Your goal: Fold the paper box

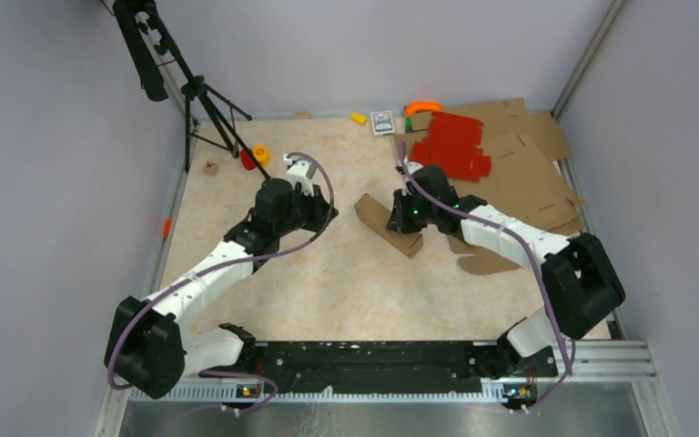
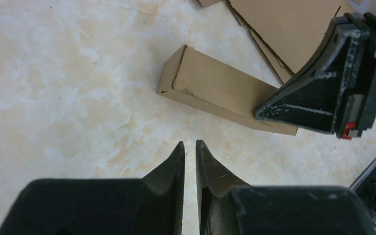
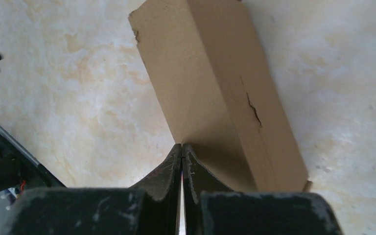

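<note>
The paper box (image 1: 384, 221) is a plain brown cardboard piece folded into a long flat tube, lying at an angle in the middle of the table. My right gripper (image 1: 403, 221) is shut and empty, its tips (image 3: 181, 145) resting against the box's (image 3: 220, 83) near long edge. A short crack runs along one panel. My left gripper (image 1: 330, 216) hovers just left of the box. Its jaws stand slightly open (image 2: 190, 144) with only bare table between them. The box (image 2: 215, 90) lies a little ahead of it, with the right gripper's fingers (image 2: 298, 105) on its far end.
Red cardboard sheets (image 1: 455, 146) lie on larger flat brown cardboard sheets (image 1: 532, 159) at the back right, and a loose brown piece (image 1: 487, 261) lies under the right arm. A black tripod (image 1: 205, 100) stands back left, beside a red-yellow toy (image 1: 257, 157). Small items line the back wall.
</note>
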Controlling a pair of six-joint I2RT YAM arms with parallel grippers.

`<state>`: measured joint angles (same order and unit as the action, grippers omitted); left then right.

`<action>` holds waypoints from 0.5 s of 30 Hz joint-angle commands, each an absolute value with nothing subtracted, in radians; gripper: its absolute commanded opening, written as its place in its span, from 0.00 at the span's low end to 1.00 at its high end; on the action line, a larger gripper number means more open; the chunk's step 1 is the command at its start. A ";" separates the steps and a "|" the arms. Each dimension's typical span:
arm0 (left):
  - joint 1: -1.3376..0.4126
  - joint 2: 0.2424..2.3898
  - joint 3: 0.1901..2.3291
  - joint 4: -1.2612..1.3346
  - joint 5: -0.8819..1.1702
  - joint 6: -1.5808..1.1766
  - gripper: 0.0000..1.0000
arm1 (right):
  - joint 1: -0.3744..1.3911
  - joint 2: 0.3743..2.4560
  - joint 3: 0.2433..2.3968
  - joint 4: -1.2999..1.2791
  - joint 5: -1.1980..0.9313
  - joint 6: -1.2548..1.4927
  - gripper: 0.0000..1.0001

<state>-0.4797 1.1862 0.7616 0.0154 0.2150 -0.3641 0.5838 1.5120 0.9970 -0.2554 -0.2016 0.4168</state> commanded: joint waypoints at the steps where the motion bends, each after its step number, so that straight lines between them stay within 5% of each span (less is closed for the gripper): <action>1: -0.480 1.151 0.743 0.052 0.193 -0.375 0.13 | 0.690 1.530 0.939 -0.181 -0.169 0.432 0.00; 9: -0.480 1.148 0.739 0.050 0.183 -0.374 0.13 | 0.798 1.538 0.867 -0.128 -0.158 0.474 0.00; 15: -0.484 1.222 0.766 0.028 0.277 -0.380 0.13 | 0.796 1.357 0.895 -0.242 -0.110 0.461 0.00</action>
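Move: The paper box stands on its long narrow side, close under the closed right fingers; its middle is about 3 cm ahead, 3 cm left and 5 cm below. From the right hand, the red cardboard lies some 23 cm ahead and 16 cm right, and the brown cardboard stack's middle roughly 13 cm ahead and 30 cm right, both about 11 cm below. From the left hand, the box is around 12 cm right, 2 cm ahead and 12 cm below. Across the upper near edge of the standing box, the shut right fingertips sweep back towards the robot's base by about 8 cm while sinking some 5 cm and going 4 cm left, to tip its top towards the base. The right hand turns about 10 degrees counter-clockwise and eases to a stop by the box's near long edge, rising slightly at the end. ##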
